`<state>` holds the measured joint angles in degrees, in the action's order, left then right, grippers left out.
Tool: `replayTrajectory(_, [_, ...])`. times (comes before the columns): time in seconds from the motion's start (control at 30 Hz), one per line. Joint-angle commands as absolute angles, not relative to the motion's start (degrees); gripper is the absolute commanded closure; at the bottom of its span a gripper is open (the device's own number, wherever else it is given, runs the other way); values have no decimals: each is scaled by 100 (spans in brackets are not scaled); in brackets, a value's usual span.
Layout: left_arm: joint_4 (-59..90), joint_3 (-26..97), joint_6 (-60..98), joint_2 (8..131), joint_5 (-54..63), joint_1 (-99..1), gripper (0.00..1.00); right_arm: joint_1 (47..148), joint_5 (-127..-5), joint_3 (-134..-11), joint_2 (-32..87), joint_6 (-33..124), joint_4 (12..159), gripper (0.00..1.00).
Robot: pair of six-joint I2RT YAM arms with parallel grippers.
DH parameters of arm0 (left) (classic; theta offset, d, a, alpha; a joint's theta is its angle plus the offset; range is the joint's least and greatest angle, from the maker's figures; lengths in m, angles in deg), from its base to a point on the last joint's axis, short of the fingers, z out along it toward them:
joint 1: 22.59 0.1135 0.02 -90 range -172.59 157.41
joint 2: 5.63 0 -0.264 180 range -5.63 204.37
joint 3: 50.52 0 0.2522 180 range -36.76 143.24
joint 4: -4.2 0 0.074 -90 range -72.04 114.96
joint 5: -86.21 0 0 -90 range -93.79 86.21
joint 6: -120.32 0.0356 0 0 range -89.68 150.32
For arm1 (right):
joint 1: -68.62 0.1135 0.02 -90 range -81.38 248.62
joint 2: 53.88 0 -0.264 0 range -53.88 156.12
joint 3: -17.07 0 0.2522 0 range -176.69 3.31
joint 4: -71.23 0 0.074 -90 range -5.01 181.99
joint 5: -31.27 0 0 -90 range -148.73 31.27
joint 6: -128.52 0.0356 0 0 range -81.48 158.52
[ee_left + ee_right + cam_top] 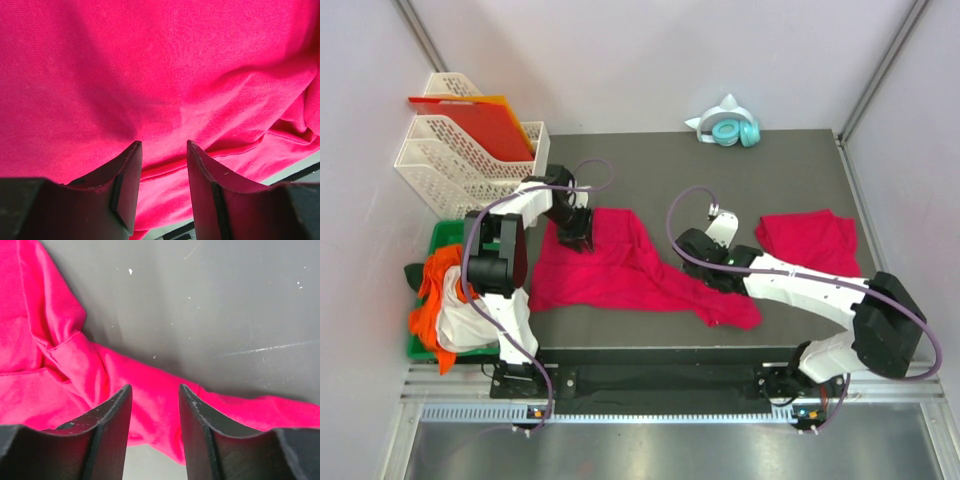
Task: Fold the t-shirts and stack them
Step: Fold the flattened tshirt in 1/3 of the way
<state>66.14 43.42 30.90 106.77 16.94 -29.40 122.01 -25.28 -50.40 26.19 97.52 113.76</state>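
Observation:
One crimson t-shirt (620,270) lies spread and rumpled across the middle of the dark table, with a long strip trailing toward the front right. A second t-shirt (810,240) lies folded flat at the right. My left gripper (577,238) hovers over the spread shirt's back left part. In the left wrist view the left gripper (164,144) is open and cloth (160,75) fills the view below it. My right gripper (715,275) stands open over the trailing strip (150,395), with nothing pinched between the right gripper (155,387) fingers.
White mesh trays (460,160) holding red-orange sheets (485,120) stand at the back left. A green bin (438,240) with orange and white clothes (445,295) sits at the left edge. Teal headphones (730,130) lie at the back.

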Motion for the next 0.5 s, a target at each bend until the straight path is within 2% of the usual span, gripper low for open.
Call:
replayTrajectory(0.0, [6533, 4462, 3094, 10626, 1756, -2953, 54, 12031, -2708, -4873, 2496, 9977, 11329, 59])
replayTrajectory(0.47, [6507, 4471, 3059, 10731, 1792, -2971, 55, 12030, -3201, -3774, 1898, 10383, 10425, 60])
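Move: The right-hand strip of the flattened t-shirt, where I mean to take hold, lies about 5 cm back, 4 cm to the right and 5 cm below my right hand. The bunched fold where that strip meets the shirt's body is some 10 cm left and 3 cm ahead; the already folded red shirt sits roughly 25 cm right and 6 cm ahead. From my left hand the strip is about 27 cm right, 11 cm back and a little lower. With its half-open fingers empty, my right hand sinks about 4 cm towards the t-shirt's right-hand strip, drawing back some 3 cm and right 2–3 cm on the way, and slows to a stop low over the cloth. The fingertips tip slightly further down and the gap stays as it is. ##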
